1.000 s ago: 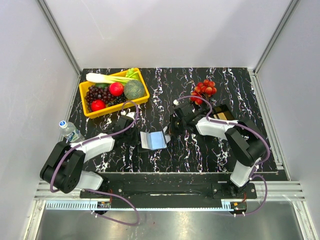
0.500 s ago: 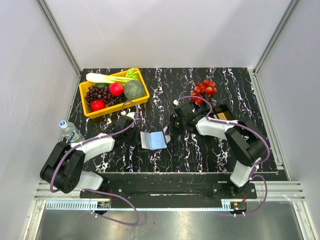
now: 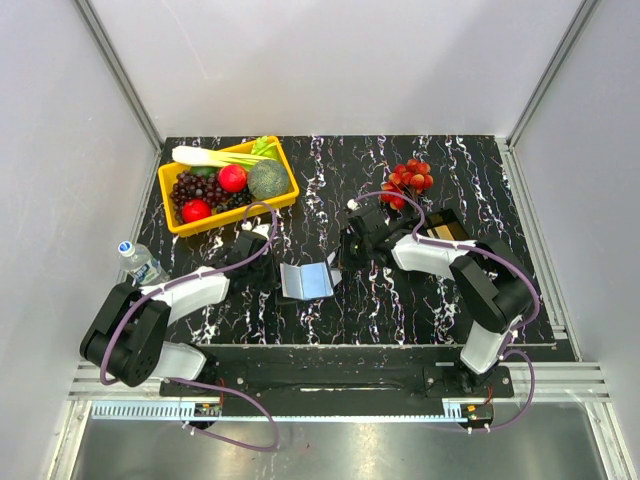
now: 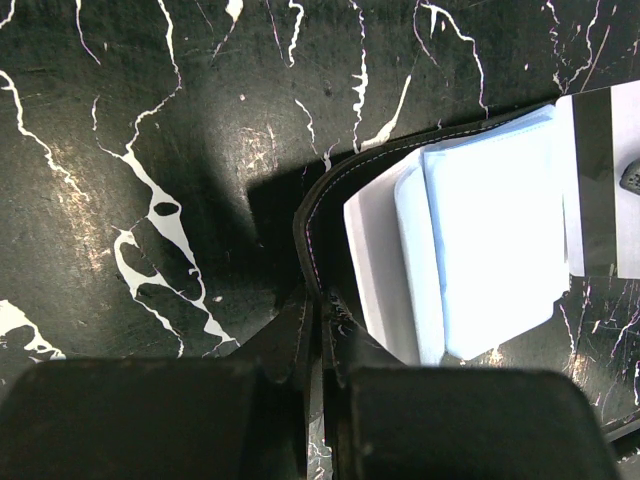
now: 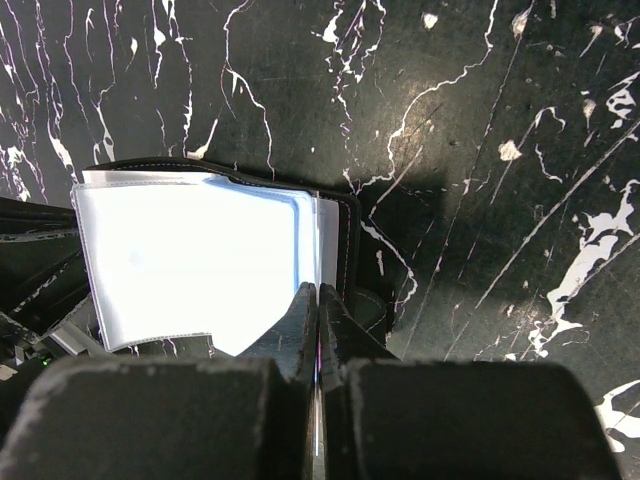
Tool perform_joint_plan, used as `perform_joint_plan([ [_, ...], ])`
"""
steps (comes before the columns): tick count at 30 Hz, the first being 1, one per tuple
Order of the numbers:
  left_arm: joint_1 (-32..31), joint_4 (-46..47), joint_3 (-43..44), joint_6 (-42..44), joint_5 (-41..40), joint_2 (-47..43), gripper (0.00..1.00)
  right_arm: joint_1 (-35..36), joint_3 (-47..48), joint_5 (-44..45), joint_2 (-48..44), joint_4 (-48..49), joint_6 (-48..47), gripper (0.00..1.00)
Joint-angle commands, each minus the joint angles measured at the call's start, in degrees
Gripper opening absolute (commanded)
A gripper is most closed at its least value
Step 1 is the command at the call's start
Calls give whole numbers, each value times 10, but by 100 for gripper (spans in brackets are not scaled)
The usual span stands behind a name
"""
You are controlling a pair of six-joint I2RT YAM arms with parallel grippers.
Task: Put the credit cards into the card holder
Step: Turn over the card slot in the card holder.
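The card holder (image 3: 308, 281) lies open on the black marble table, its pale blue-grey inside facing up. My left gripper (image 3: 279, 272) is shut on its black stitched left edge (image 4: 312, 230), seen close in the left wrist view (image 4: 320, 300). My right gripper (image 3: 338, 264) is at the holder's right side, shut on a credit card. The card shows only as a thin edge-on line between the fingers (image 5: 300, 320), reaching into the holder (image 5: 180, 250). In the left wrist view this credit card (image 4: 592, 200) looks white with a black stripe, at the holder's far side (image 4: 490, 230).
A black open tray (image 3: 446, 228) with tan contents stands behind the right arm. Red grapes (image 3: 408, 178) lie behind it. A yellow basket (image 3: 283, 168) of fruit and vegetables is at the back left. A water bottle (image 3: 141, 263) stands at the table's left edge.
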Motion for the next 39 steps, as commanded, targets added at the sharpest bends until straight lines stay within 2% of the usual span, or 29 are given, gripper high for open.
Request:
perform_joint_plan([
  [1, 2, 12, 14, 8, 1, 6, 0, 0, 5, -14, 6, 2, -3, 0],
  [13, 2, 14, 15, 8, 6, 11, 0, 1, 12, -61, 36, -24, -34, 0],
  [21, 2, 27, 15, 4, 20, 16, 0, 6, 27, -131, 34, 24, -15, 0],
  [27, 2, 35, 14, 0, 25, 20, 0, 18, 43, -141, 14, 48, -2, 0],
  [39, 2, 57, 3, -11, 34, 14, 0, 38, 64, -134, 55, 64, 21, 0],
])
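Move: The left half of the open card holder, where the slot is to go, lies about 10 cm left of the right hand, 3 cm back and 3 cm below. The light-blue card slot, its free edge already pinched by the right fingers, centres some 5 cm left and 3 cm back; the card box stands 24 cm right and 10 cm ahead. From the left hand, which grips the left cover's edge, the left half's middle is 4 cm right, level ahead. Right hand, still pinching the card slot, dips, then swings it about 6 cm left towards the left half. ##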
